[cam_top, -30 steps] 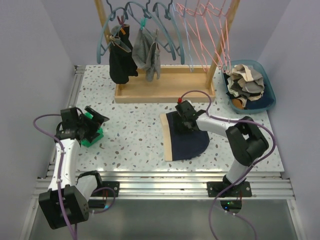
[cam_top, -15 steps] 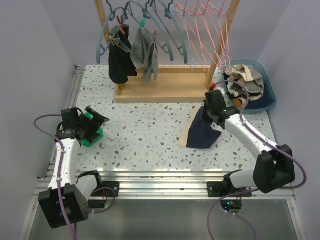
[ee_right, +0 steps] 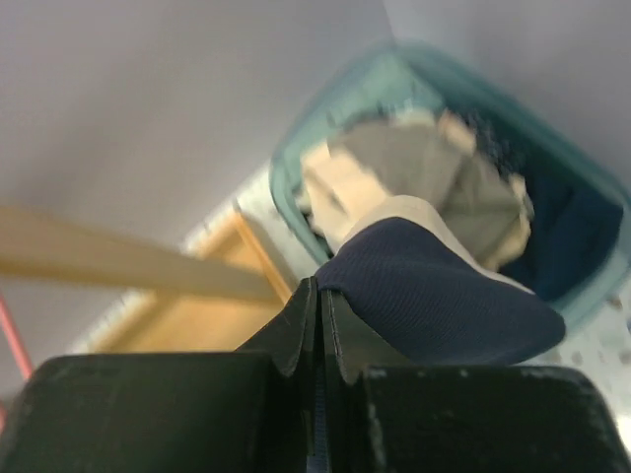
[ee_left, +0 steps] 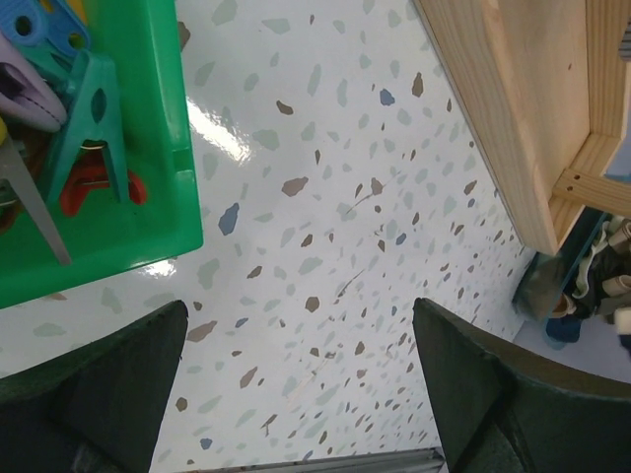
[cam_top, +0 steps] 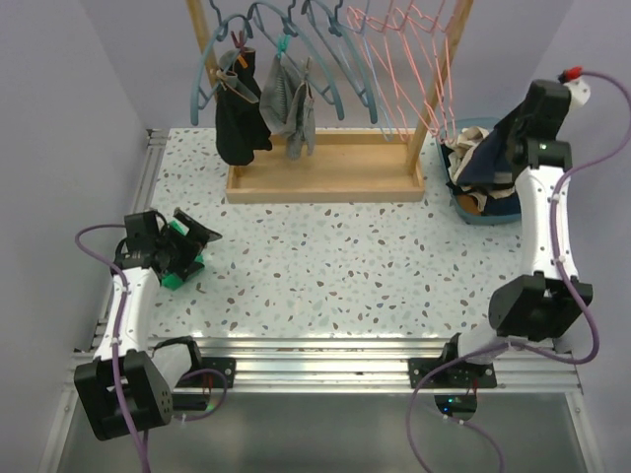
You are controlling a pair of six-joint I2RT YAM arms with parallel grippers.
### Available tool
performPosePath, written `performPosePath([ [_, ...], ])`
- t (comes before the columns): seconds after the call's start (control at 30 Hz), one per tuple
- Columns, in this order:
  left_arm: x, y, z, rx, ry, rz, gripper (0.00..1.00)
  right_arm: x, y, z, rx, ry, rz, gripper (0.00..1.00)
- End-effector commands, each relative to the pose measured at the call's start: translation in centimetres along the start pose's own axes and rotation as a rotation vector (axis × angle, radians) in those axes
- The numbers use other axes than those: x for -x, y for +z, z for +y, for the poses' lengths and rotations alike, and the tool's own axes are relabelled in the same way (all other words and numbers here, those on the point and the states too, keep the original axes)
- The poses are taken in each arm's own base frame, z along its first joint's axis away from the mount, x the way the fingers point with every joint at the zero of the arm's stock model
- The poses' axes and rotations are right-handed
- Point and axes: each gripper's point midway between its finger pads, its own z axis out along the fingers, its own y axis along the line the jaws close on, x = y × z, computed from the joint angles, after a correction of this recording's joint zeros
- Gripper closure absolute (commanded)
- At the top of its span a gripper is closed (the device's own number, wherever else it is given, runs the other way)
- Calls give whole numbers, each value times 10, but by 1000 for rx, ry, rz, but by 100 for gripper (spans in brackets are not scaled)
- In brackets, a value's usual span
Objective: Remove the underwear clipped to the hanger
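Black underwear [cam_top: 237, 123] and grey underwear [cam_top: 289, 108] hang clipped to blue hangers [cam_top: 325, 39] on the wooden rack [cam_top: 325, 182]. My right gripper [cam_top: 515, 126] is raised over the teal bin [cam_top: 532, 195] at the back right. It is shut on a navy underwear [cam_top: 496, 150] with a cream waistband that dangles above the bin's pile. The right wrist view shows that gripper [ee_right: 318, 288] pinching the edge of the navy underwear [ee_right: 444, 296], with the bin [ee_right: 293, 148] below. My left gripper [cam_top: 190, 243] stands open and empty near the table's left side.
A green box [cam_top: 182, 268] of clothes pegs sits under the left gripper, and that green box [ee_left: 148, 227] shows at the upper left of the left wrist view. Pink wire hangers [cam_top: 404, 49] crowd the rack's right end, close to the raised right arm.
The right gripper shut on the navy underwear lying on the table, lifted it, and swung it right and back to above the teal bin. The left arm barely moved.
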Motion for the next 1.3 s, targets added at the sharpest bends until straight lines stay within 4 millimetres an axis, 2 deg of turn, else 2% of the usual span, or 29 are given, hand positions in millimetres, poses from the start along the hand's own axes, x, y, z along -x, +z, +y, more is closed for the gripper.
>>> performPosePath([
  [0.0,-9,6,-14,-105,33,53,0,69,28,27,59,90,-156,100],
  [0.07,-10,10,-20,-144,22,62,0,102,34,43,98,105,-259,100],
  [0.13,-13,12,-24,-166,18,89,0,105,55,40,65,112,-301,100],
  [0.17,-12,12,-26,-174,25,87,0,115,61,42,67,125,-353,100],
  [0.27,-10,12,-32,-184,50,91,0,109,94,33,9,85,-397,100],
  [0.33,-11,14,-33,-184,49,100,0,82,127,20,-49,56,-361,100],
  [0.4,-12,15,-33,-186,43,109,0,54,148,8,-90,44,-304,100],
  [0.43,-13,16,-33,-182,39,114,0,24,164,-7,-138,38,-245,100],
  [0.5,-14,16,-33,-181,41,119,0,-3,175,-30,-247,21,-203,100],
  [0.57,-16,17,-33,-178,47,127,0,-42,190,-55,-336,23,-125,100],
  [0.63,-18,18,-31,-176,46,131,0,-68,200,-61,-348,20,-42,100],
  [0.67,-18,18,-31,-177,46,134,0,-90,210,-67,-366,11,13,100],
  [0.7,-19,18,-31,-179,46,134,0,-89,215,-57,-336,37,35,100],
  [0.73,-19,19,-31,-182,46,136,0,-104,215,-58,-342,27,104,100],
  [0.77,-19,18,-32,-190,47,140,0,-119,223,-62,-352,17,150,95],
  [0.8,-20,19,-34,-198,47,144,0,-109,224,-49,-321,29,151,91],
  [0.83,-19,19,-35,-202,48,143,0,-112,223,-51,-334,17,177,87],
  [0.87,-18,19,-37,-211,49,141,0,-108,223,-48,-325,16,174,77],
  [0.93,-18,19,-38,-218,48,140,0,-87,216,-38,-292,13,132,70],
  [0.97,-17,18,-41,-233,51,139,0,-73,215,-32,-271,21,90,60],
  [1.0,-19,19,-41,-238,44,145,0,-48,205,-23,-239,25,41,55],
  [1.03,-17,19,-44,-251,47,138,0,-34,201,-18,-229,35,2,50],
  [1.07,-18,18,-46,-265,49,144,0,-19,194,-14,-220,45,-29,36],
  [1.1,-18,18,-48,-273,44,149,0,8,180,-5,-193,59,-83,26],
  [1.17,-16,17,-54,-299,54,150,0,39,163,5,-162,66,-151,2],
  [1.2,-14,15,-59,-312,61,146,0,57,152,13,-137,65,-187,2],
  [1.23,-12,13,-63,-328,69,143,0,78,132,21,-105,67,-224,2],
  [1.27,-9,10,-70,-348,83,139,0,89,121,25,-86,67,-245,2],
])
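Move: Ahead of the right hand, which already holds the navy underwear up high, the middle of the laundry basket lies about 10 cm farther out, 5 cm to the right and 27 cm below. The rack's right post stands some 8 cm ahead and 13 cm to the left, and the pink hangers about 6 cm ahead, 20 cm to the left, near hand height. From the left hand the basket is roughly 25 cm ahead, 65 cm to the right and slightly lower. Swinging the held underwear out over the basket, the right hand goes forward about 15 cm and some 7 cm right, rising first, then plunging nearly 30 cm from its peak; low down its fingers open wide, let the cloth go, and it climbs about 10 cm. The left hand, empty and open, sidles 4 cm right and a little forward, away from the green clip box. ##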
